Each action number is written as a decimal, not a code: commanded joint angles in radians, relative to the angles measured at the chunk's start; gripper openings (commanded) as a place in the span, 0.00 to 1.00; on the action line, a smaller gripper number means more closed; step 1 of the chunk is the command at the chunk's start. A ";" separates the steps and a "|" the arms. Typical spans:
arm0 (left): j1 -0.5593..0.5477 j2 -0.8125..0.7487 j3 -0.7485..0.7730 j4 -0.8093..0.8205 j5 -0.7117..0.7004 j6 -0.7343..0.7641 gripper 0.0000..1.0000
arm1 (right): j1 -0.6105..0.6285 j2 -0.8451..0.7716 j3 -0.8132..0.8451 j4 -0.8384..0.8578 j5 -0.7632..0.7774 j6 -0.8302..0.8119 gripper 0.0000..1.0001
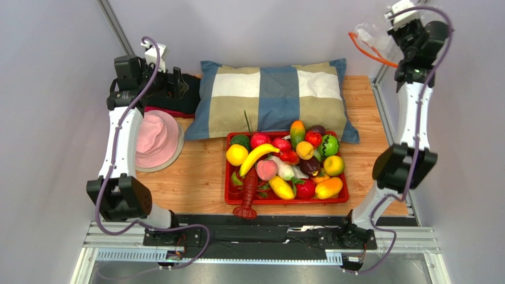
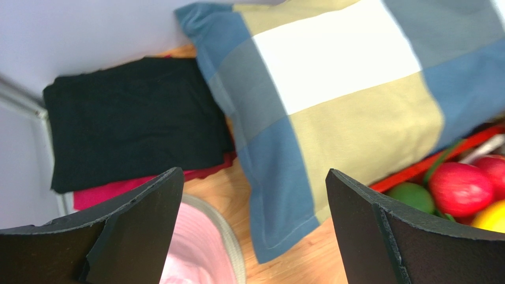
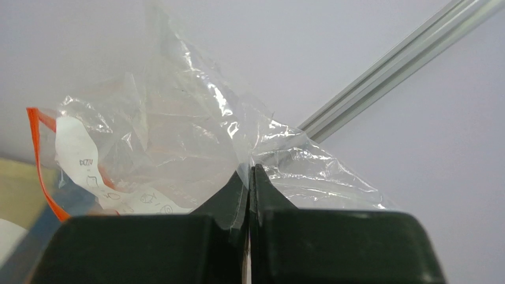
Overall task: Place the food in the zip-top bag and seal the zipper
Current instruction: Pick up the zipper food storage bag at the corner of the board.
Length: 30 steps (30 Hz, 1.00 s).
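Observation:
The clear zip-top bag (image 1: 372,40) hangs at the far right corner, above the table, pinched in my right gripper (image 1: 396,19). In the right wrist view the jaws of that gripper (image 3: 249,171) are shut on the crinkled bag (image 3: 178,154). The orange-red zipper (image 3: 37,148) runs along the bag's left edge. The food (image 1: 284,163) is piled in the red tray (image 1: 284,201): a yellow banana (image 1: 256,157), a pink peach (image 1: 267,170), a mango (image 1: 297,132) and others. My left gripper (image 2: 252,231) stands open and empty at the far left, above the pink hat's rim.
A checked pillow (image 1: 275,97) lies behind the tray. A pink hat (image 1: 155,141) and folded black cloth (image 2: 130,118) over red cloth lie at the far left. A red toy lobster (image 1: 248,198) hangs over the tray's front edge.

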 commanded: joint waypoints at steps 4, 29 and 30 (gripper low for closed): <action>-0.016 -0.146 -0.073 0.134 0.272 -0.076 0.99 | 0.073 -0.336 -0.102 -0.270 -0.187 0.496 0.00; -0.660 -0.694 -0.291 -0.307 0.155 0.941 0.99 | 0.591 -0.484 -0.408 -0.522 -0.338 1.057 0.00; -0.707 -0.675 -0.266 -0.330 0.104 0.958 0.99 | 0.617 -0.444 -0.388 -0.542 -0.327 1.058 0.00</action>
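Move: Up at the far right, the right hand already holds the bag by its bottom. The food tray lies about 27 cm back, 33 left and 38 below this hand, the pillow some 38 cm left, level in reach and 35 below, and the zipper mouth roughly 10 left and 10 below. From the left hand the zipper mouth is about 67 cm right, 13 ahead; the tray is 43 right, 14 back, the pink hat 8 left, 2 back. Keeping its pinch on the bag's bottom, the right hand swings it about 35 cm left and 23 back, first rising some 12 cm and then sinking past its starting height, fingers turning left and down until they point over the tray. Wide open, the left hand draws back about 27 cm and 16 right, rising slightly and swivelling some 55 degrees clockwise to face the zipper. ##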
